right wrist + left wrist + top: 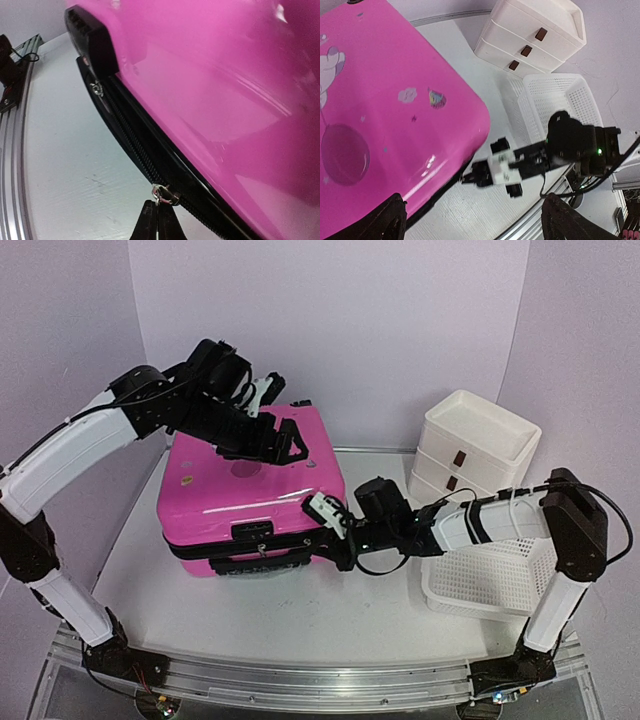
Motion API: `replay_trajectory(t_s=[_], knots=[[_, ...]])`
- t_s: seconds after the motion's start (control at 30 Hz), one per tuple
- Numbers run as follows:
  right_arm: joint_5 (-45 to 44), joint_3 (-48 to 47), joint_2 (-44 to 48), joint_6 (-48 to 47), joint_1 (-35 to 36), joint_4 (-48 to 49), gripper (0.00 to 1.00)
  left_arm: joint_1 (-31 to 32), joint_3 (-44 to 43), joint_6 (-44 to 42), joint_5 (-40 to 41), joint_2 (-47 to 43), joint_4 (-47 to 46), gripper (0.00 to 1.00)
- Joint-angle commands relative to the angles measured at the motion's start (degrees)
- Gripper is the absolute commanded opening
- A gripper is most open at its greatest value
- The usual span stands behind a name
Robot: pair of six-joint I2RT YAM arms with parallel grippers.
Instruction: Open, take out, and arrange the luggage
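The hot-pink luggage (240,495) lies flat on the table with its black zip band facing front. My right gripper (325,536) is at its front right corner. In the right wrist view the right gripper (158,206) is shut on the small metal zipper pull (162,192) on the zip band below the pink shell (210,90). My left gripper (285,440) hangs above the far right part of the lid, open and holding nothing. Its wrist view looks down on the luggage (385,100), with the left gripper (477,225) wide apart and the right gripper (470,178) below.
A white plastic drawer stack (475,445) stands at the back right, with a white mesh basket (490,580) in front of it under the right arm. A black handle block (92,42) sits on the suitcase's front side. The table's metal rail (300,680) runs along the near edge.
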State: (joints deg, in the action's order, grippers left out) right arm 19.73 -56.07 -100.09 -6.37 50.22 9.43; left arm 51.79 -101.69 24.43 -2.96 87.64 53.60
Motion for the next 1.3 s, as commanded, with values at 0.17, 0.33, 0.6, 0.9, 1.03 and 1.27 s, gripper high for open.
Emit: replay_trajectory(t_s=[0.17,0.33,0.6,0.9,1.03,1.27], knots=[[-1.51,-7.7,-5.27,10.66,11.42,8.31,0.0,-0.05,-26.35,-10.17,-2.09,22.54,6.34,0.84],[-9.29,-5.01,-5.56,18.87,11.52,8.41,0.0,-0.02,-37.09,-14.05,-5.36,33.28,7.7,0.81],[-12.85,3.0,1.97,19.67,11.49,6.04,0.0,-0.04,-34.82,-20.46,10.43,38.26,7.98,0.81],[-21.53,11.07,10.59,17.15,11.51,3.33,0.0,-0.06,-22.69,-23.01,22.33,33.53,10.64,0.78],[-26.84,13.79,13.5,13.15,10.25,3.22,0.0,-0.32,-18.82,-21.63,22.96,31.79,10.8,0.76],[-13.11,14.3,12.97,15.93,0.36,9.44,0.0,-1.07,-15.83,-19.42,21.93,31.05,10.72,0.73]])
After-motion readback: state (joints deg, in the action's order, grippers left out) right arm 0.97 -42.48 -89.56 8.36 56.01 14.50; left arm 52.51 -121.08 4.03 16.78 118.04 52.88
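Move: The left gripper hangs open above the suitcase; the lid's right edge is about 11 cm ahead, 8 cm right and 10 cm below. The right gripper already grips the zip pull, some 22 cm below the left hand, 6 cm right and 1 cm ahead. From the right hand, the suitcase's front right corner is about 3 cm ahead and 5 cm right; the lock sits 15 cm left, 2 cm nearer and 3 cm higher. Bring the left gripper forward about 11 cm and down 10 onto the lid by its right edge, swinging right past its end place, then easing back left, fingers tipping steeper by some 30 degrees and narrowing a little. Keep the right fingers shut on the zip pull: draw it left and back first, then rightward along the seam towards the front right corner, wrist turning clockwise. ##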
